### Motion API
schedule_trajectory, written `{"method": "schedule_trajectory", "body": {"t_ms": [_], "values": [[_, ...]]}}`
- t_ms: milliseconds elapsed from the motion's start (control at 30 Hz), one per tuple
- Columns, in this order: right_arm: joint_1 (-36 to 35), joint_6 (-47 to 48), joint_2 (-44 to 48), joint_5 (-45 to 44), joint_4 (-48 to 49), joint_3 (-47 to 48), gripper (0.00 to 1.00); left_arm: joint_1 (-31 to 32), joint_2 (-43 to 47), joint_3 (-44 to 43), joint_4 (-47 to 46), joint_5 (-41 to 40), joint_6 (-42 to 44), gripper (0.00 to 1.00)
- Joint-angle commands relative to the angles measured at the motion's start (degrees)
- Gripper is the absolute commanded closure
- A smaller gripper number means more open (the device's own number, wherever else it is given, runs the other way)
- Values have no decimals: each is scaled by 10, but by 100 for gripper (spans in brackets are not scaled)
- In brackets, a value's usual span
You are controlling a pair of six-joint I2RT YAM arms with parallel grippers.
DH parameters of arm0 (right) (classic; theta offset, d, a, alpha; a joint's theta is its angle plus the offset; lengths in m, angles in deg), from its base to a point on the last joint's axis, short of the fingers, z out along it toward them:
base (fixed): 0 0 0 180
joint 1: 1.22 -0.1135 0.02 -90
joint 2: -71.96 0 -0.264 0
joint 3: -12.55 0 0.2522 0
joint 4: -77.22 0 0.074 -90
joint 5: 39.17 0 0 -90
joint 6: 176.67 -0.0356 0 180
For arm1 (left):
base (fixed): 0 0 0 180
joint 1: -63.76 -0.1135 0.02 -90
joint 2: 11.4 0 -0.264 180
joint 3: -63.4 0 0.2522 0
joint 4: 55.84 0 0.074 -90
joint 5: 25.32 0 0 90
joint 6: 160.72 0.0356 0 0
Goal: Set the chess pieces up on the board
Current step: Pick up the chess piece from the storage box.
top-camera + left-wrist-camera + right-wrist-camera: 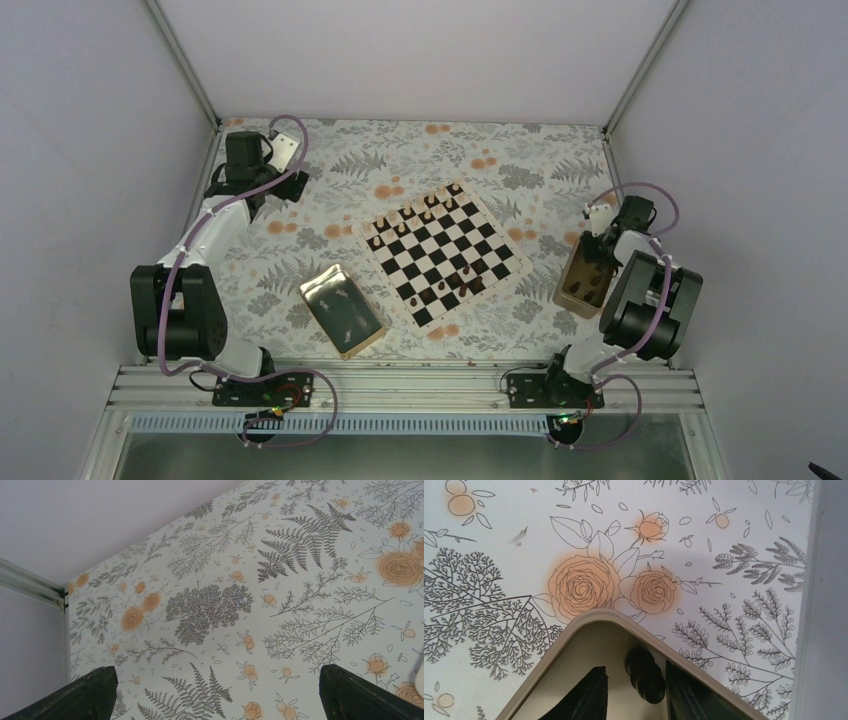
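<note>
The board (447,250) lies tilted in the middle of the table. Light chess pieces (410,213) stand along its far-left edge and a few dark chess pieces (465,278) near its front-right side. My right gripper (636,669) reaches down into a corner of the small tan box (599,616). Its fingers stand on either side of a dark chess piece (644,677) that lies there. The piece rests against the right finger, with a gap to the left finger. My left gripper (216,669) hangs wide open and empty over the flowered cloth at the far left.
A shiny gold tray (342,310) with a few small pieces in it sits left of the board near the front. The tan box (580,280) stands right of the board. Enclosure walls and metal posts close in the table at the back and sides.
</note>
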State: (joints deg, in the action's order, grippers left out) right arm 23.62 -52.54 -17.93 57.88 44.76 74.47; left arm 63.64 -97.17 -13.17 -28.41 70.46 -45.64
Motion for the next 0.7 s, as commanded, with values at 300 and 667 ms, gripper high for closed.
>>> {"method": "schedule_trajectory", "body": {"t_ms": [300,667], "values": [[5,12,-7,27,22,-7,82,8,2,-14,4,6,-7,0],[7,23,20,40,-16,-16,86,12,0,-18,6,5,-9,0]]}}
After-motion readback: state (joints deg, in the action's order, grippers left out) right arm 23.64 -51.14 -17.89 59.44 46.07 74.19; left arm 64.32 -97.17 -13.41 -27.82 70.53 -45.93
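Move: The dark chess piece to be picked stands almost between the right hand's part-open fingers, about 1 cm ahead, 1 cm to the right and 1 cm lower, by the far rim of the storage box. The box's middle is roughly 5 cm back and 2 cm left of the hand; the loose group of remaining dark pieces lies in it about 8 cm back and 3 cm left. From the left hand the piece is some 78 cm to the right, 10 cm back and 16 cm down. The right fingers close on the dark chess piece, from about a third open to nearly shut, and pinch it between the two pads inside the box's far end. While closing, the hand creeps only about half a centimetre forward, stays at the same height and barely turns. ##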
